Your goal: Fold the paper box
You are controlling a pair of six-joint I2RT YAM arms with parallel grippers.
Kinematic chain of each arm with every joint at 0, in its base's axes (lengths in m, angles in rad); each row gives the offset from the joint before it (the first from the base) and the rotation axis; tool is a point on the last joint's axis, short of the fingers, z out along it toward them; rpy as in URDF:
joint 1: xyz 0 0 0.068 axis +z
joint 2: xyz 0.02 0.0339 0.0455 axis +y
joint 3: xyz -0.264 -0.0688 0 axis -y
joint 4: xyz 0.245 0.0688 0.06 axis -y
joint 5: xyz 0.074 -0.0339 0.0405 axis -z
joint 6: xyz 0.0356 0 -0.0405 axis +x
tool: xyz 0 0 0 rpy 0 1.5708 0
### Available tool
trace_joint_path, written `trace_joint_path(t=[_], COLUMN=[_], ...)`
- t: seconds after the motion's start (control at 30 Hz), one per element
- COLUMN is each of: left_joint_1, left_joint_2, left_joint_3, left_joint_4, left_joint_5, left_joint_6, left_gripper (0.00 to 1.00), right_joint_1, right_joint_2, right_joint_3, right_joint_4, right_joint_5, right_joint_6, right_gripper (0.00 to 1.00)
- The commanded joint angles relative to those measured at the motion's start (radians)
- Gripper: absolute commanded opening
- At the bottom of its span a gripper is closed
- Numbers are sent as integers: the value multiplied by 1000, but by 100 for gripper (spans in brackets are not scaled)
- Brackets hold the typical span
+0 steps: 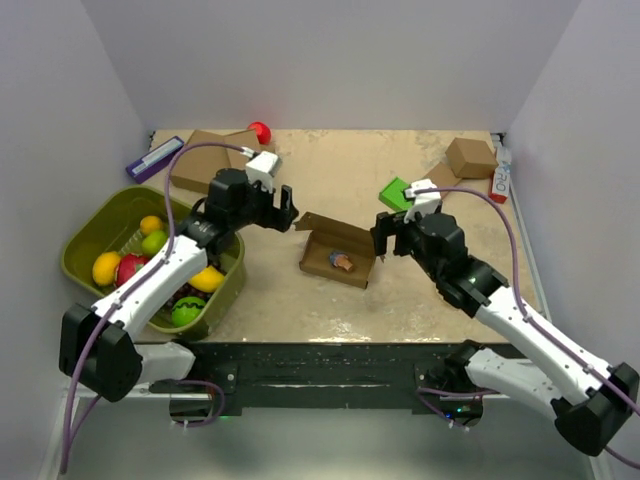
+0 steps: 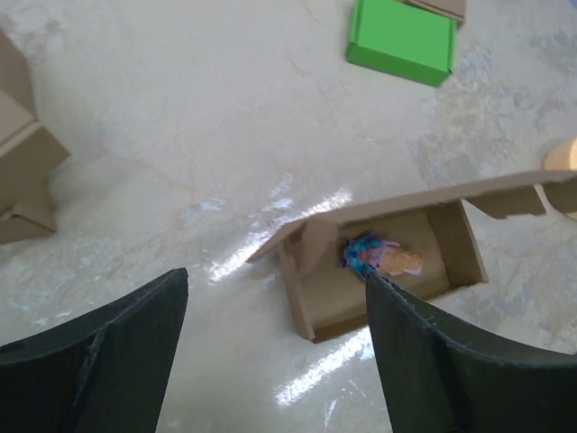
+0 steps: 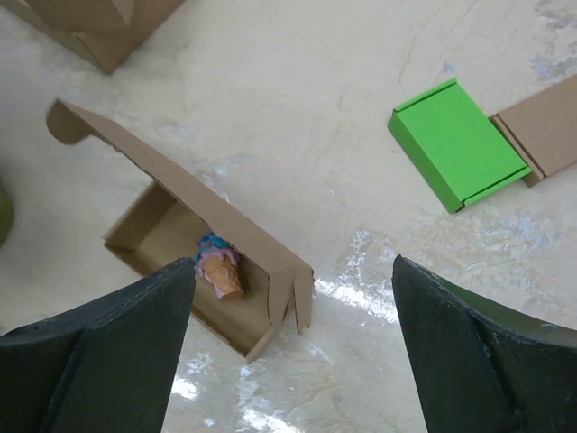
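The paper box (image 1: pixel 338 256) lies in the middle of the table, a shallow brown cardboard tray with its lid (image 1: pixel 322 222) raised at the far side and tabs sticking out. Inside it lies a small toy ice-cream cone (image 3: pixel 222 269). My left gripper (image 1: pixel 285 212) hovers just left of the lid, open and holding nothing. In the left wrist view the box (image 2: pixel 335 290) sits beyond the right finger (image 2: pixel 451 361). My right gripper (image 1: pixel 381 240) hangs at the box's right end, open and holding nothing. The right wrist view has the box (image 3: pixel 153 225) low on the left, with the lid (image 3: pixel 180 180) above it.
A green flat box (image 1: pixel 398 193) and a flat brown cardboard piece (image 1: pixel 441 178) lie behind the right gripper. Stacked brown boxes (image 1: pixel 205 155) and a red ball (image 1: pixel 259 131) are at the back left, a small brown box (image 1: pixel 470 157) at the back right. A green basket (image 1: pixel 90 218) of fruit stands on the left.
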Motion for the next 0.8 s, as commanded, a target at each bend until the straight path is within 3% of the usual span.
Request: trace_joint_path(t=[0.0, 0.07, 0.17, 0.4, 0.77], left_joint_1=[72, 72, 72, 71, 46], left_joint_2=[46, 97, 206, 370, 421], left_joint_3=[41, 85, 145, 206, 202], left_joint_4=[-16, -19, -31, -78, -81], left_joint_5=[-110, -141, -182, -218, -168], left_joint_6=[-29, -30, -12, 14, 19], left_gripper=[83, 82, 82, 82, 81], right_joint_1=[-3, -7, -27, -40, -41], right_joint_2=[-63, -54, -16, 81, 174], right_joint_3=[55, 76, 104, 63, 37], right_joint_4=[-65, -115, -200, -272, -292], right_joint_5=[88, 231, 322, 307, 256], right_joint_6=[116, 142, 179, 290, 363], right_gripper=[91, 87, 85, 85, 88])
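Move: The paper box, lid raised along its far side and the toy cone inside, has its middle about 12 cm right of the left hand, 3 cm back and 17 cm below. From the right hand it is some 10 cm left, 2 cm ahead and 19 cm below; the green box lies about 21 cm ahead and 8 cm right, the orange disc 7 cm back and 18 cm right, both on the table some 21 cm below. Both open hands sink beside the paper box, left about 11 cm after going forward, right after shifting rightwards. ##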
